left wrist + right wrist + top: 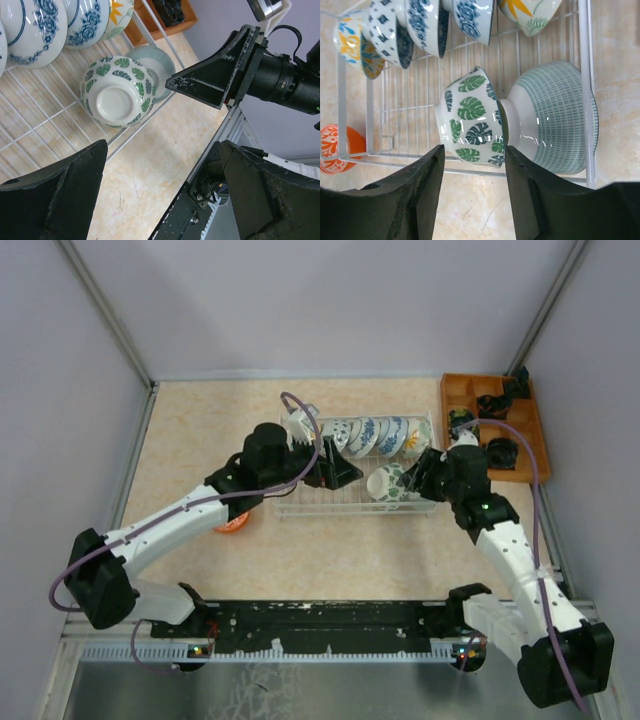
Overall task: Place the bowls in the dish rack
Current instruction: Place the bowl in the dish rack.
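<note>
The dish rack (300,508) is a pale wire basket at mid-table. Several blue-patterned bowls (372,436) stand on edge along its back row. A green-leaf bowl (470,120) lies on its side at the rack's front right, open rim against a teal-striped bowl (555,117). My right gripper (474,152) is open, its fingers apart on either side of the leaf bowl's near edge. My left gripper (165,170) is wide open high over the rack, holding nothing. An orange bowl (233,525) sits on the table left of the rack, half under my left arm.
An orange wooden tray (495,425) holding black items stands at the back right, close to the rack's right end. Grey walls close in the table on three sides. A black rail (320,618) runs along the near edge between the arm bases.
</note>
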Tool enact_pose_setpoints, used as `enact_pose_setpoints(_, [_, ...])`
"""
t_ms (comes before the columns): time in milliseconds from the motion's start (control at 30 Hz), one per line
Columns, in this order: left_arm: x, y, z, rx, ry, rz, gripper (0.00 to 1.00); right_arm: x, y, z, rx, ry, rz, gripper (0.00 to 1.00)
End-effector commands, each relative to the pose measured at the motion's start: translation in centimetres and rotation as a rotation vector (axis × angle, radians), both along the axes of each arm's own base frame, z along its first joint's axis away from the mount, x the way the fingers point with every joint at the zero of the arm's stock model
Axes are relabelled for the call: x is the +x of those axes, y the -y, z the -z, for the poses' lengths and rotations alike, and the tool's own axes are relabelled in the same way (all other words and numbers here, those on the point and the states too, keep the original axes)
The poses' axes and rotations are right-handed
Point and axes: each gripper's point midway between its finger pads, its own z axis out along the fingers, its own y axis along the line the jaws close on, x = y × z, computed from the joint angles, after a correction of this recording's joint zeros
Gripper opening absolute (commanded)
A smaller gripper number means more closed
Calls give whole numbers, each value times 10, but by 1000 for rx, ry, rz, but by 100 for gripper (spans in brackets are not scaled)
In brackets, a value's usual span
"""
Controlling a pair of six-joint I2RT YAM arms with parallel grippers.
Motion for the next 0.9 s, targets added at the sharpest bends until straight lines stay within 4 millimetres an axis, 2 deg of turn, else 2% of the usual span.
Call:
enact_pose_setpoints(0, [5,5,-29,-29,62,5,100,3,9,-60,-16,156,20,54])
enact_pose_setpoints(167, [8,4,-37,-23,78,-10,100,-13,4,-75,11,202,-29,69])
enact_pose_setpoints(233, [12,3,-39,-7,81,-23,100,-21,0,-81,22,218,-63,80])
enact_pose_setpoints(300, [16,2,-40,8,77,-39,100,-32,-4,-86,34,236,-103,97])
enact_pose_setpoints(533, [24,-9,-39,75,64,-113,100,-65,-26,-91,111,267,-265,99])
enact_pose_setpoints(700, [35,-26,-23,174,47,-204,100,-82,-47,-76,171,232,-418,99])
enact_pose_setpoints(867, [36,-33,1,245,-16,-253,100,-89,-54,-53,160,181,-512,99])
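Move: The orange bowl, which I judge to be next, lies on the table roughly 40 cm to my right hand's left, 4 cm nearer the base and 11 cm lower. The leaf bowl, just placed, is about 5 cm left, 3 ahead and 5 below this hand; the pale green bowl is 3 cm right, 2 ahead and 6 below. From my left hand the orange bowl is some 28 cm left, 2 back, 20 down. I open my right fingers the rest of the way and lift off the leaf bowl, first up about 8 cm, then back about 8 cm out over the rack's near edge, sinking a little and swinging left at the end as the wrist turns some 20 degrees counter-clockwise. My left hand, open and empty, rises, eases forward and left, then dips. ##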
